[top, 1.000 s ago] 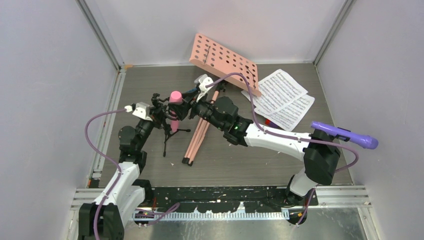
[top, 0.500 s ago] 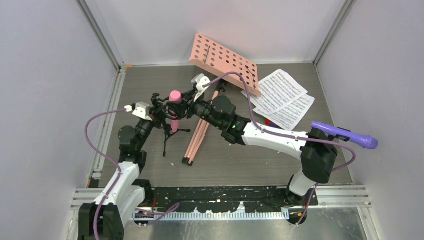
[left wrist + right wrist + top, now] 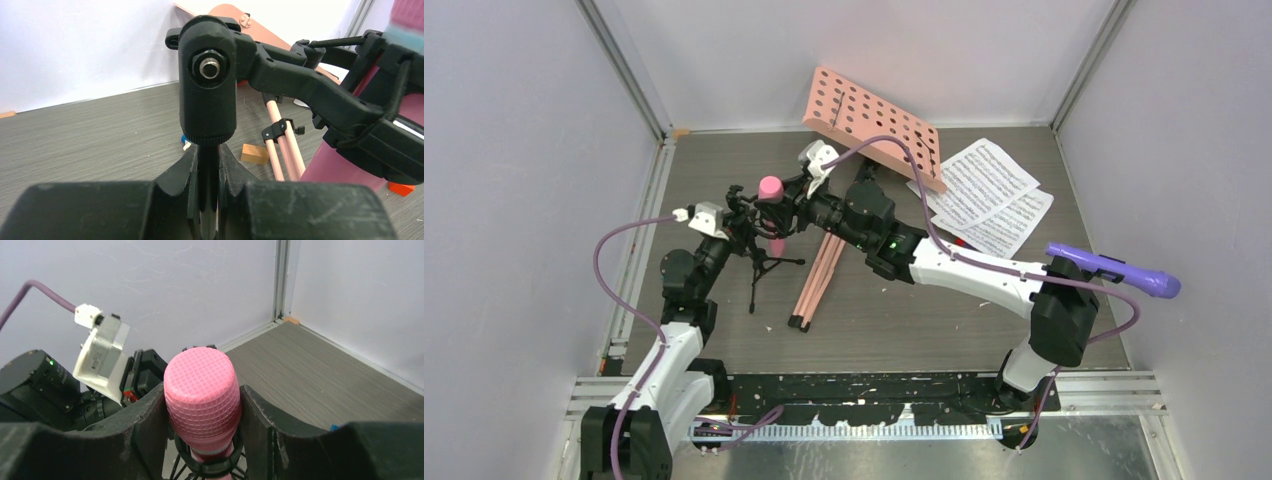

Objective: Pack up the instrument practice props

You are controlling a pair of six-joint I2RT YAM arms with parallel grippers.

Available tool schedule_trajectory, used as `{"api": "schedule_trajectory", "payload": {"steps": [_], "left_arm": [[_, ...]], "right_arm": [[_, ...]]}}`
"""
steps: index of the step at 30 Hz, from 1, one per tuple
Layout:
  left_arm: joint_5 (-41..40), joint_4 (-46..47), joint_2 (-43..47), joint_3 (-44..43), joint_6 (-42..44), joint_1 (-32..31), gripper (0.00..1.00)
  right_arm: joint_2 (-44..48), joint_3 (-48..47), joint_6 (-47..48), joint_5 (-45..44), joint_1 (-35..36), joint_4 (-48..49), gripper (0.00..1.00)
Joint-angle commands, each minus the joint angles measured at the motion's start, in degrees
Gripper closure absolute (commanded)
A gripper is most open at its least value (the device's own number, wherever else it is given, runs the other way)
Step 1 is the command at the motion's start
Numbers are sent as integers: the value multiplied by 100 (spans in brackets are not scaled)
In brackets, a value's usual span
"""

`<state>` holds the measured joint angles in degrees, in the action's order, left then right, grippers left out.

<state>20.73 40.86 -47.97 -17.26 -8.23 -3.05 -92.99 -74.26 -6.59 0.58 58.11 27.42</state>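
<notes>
A pink microphone stands upright in the clip of a black mic mount on tripod legs at the table's left middle. My right gripper is shut on the microphone's pink head. My left gripper is shut on the mount's black stem, just under its knuckle. The pink perforated music rack leans at the back, its folded pink legs lying on the table. White sheet-music pages lie at the right. A purple microphone sits at the far right.
A small wooden block and an orange block lie on the table by the pink legs. Grey walls close in on three sides, with metal rails at the corners.
My right arm has moved slightly up, its gripper closing on the pink microphone's head. The left arm has stayed on the mount.
</notes>
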Motion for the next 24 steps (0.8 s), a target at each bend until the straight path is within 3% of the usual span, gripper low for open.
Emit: {"api": "schedule_trajectory", "payload": {"steps": [1, 10, 16, 20, 24], "left_arm": [[-76, -726, -80, -6, -21, -19, 100], [-101, -733, -123, 7, -21, -26, 100], [-228, -700, -70, 28, -103, -33, 100], [-221, -614, -110, 22, -162, -25, 100], [-151, -621, -124, -14, -236, -27, 100]], "right_arm": [[346, -686, 193, 95, 8, 55, 99], [591, -1695, 354, -33, 3, -604, 99], [1111, -2286, 513, -819, 8, -1322, 99], [1700, -2239, 624, -1222, 7, -2072, 100], [2463, -1951, 489, -2143, 8, -3462, 100]]}}
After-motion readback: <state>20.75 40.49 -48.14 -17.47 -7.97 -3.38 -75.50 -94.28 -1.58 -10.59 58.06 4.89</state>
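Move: The right hand already grips the top of the pink microphone, whose middle is about 7 cm straight below the hand and still inside the black shock-mount ring, some 9 cm straight below. The folded pink stand legs lie roughly 10 cm to the right, level with the hand and about 31 cm below. From the left hand, still holding the mount's stand, the microphone is about 7 cm right, 2 cm ahead and 3 cm higher. The right hand draws the gripped microphone up about 21 cm, then also swings it some 13 cm right. ##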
